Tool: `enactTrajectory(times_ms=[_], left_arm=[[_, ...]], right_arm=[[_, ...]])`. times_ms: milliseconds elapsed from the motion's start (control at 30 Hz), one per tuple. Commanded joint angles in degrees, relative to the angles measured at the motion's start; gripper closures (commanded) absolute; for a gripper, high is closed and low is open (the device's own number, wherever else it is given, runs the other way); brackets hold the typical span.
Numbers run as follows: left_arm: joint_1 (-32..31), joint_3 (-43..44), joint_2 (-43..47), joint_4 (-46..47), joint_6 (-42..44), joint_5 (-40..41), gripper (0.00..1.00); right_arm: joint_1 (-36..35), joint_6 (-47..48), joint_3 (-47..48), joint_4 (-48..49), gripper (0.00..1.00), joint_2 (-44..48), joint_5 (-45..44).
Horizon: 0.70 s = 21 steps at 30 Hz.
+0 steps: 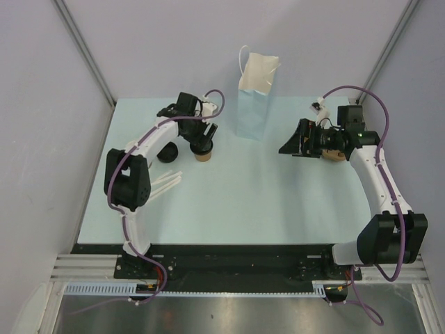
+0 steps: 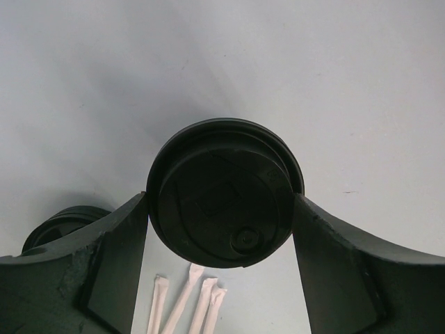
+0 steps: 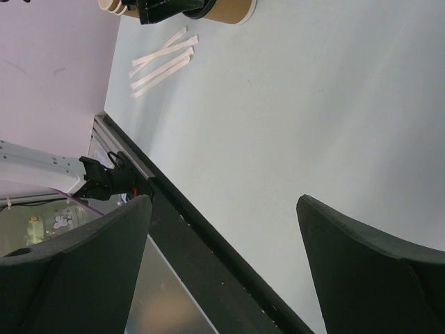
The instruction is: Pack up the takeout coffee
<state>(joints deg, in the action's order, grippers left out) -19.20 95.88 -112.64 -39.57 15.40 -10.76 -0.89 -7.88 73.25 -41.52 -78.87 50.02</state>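
The takeout coffee [image 1: 203, 154], a brown paper cup under a black lid [image 2: 208, 174], stands upright on the table left of centre. My left gripper [image 1: 201, 138] comes down over it. In the left wrist view its two fingers [image 2: 115, 264] press against opposite sides of the lid rim, so my left gripper [image 2: 221, 198] is shut on the cup. My right gripper [image 1: 297, 141] hovers over the right half of the table, turned sideways. Its jaws stand wide apart, and my right gripper [image 3: 224, 202] has nothing between them. From there the cup [image 3: 229, 10] shows at the top edge.
A light blue paper bag [image 1: 254, 101] stands open at the back centre. A loose black lid [image 1: 167, 153] lies left of the cup. Several white wrapped sticks [image 1: 167, 184] lie nearer the front. A tan object [image 1: 335, 154] sits partly hidden under my right wrist.
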Motion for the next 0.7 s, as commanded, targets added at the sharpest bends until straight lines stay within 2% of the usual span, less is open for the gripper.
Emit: enactTrajectory(times_ms=[0, 33, 133, 200, 233, 500, 633, 667], left_arm=[[1.01, 2.39, -0.30, 1.69, 1.04, -1.63, 0.35], [1.01, 2.39, -0.39, 1.60, 0.95, -1.54, 0.28], [1.01, 2.47, -0.21, 1.60, 0.69, -1.28, 0.14], [1.01, 2.65, 0.05, 1.52, 0.77, -1.19, 0.08], [1.01, 3.00, 0.14, 1.34, 0.60, -1.19, 0.01], [1.18, 9.50, 0.93, -3.05, 0.69, -1.54, 0.00], [1.27, 15.90, 2.51, -6.83, 0.69, -2.15, 0.00], [1.27, 16.70, 3.21, -8.49, 0.42, -2.94, 0.01]], right_arm=[[0.27, 0.41, 0.22, 1.09, 0.09, -0.32, 0.87], [0.27, 0.50, 0.22, 1.26, 0.09, -0.32, 0.87], [0.27, 0.23, 0.22, 1.44, 0.09, -0.41, 0.96], [0.27, 0.32, 0.22, 1.44, 0.09, -0.49, 1.04], [0.27, 0.23, 0.22, 1.35, 0.09, -0.49, 1.13], [0.36, 0.41, 0.31, 1.70, 0.08, -0.23, 1.13], [0.45, 1.28, 0.40, 1.88, 0.08, 0.56, 0.96], [2.27, 1.98, 0.75, 1.18, 0.08, 0.65, 0.96]])
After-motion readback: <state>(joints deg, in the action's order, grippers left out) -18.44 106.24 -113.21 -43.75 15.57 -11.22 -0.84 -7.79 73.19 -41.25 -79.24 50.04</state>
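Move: The lidded coffee cup stands on the table between the fingers of my left hand, its middle about 3 cm below the hand point. The dark spare lid lies some 12 cm left of the cup and about level with it. The paper bag is roughly 17 cm to its right and 10 cm farther out, and the paper sticks are 13 cm left and 12 cm back. From my right hand the cup is about 28 cm left, 11 cm ahead and 16 cm lower. I let go of the lidded cup with my left hand: after a last nudge forward and left of well under a centimetre, I spread the fingers to fully open and hold still. Then I rise straight off the lid, faster as I go, about 5 cm up and drifting 2 cm forward, the fingertips tipping up some 5 degrees. ##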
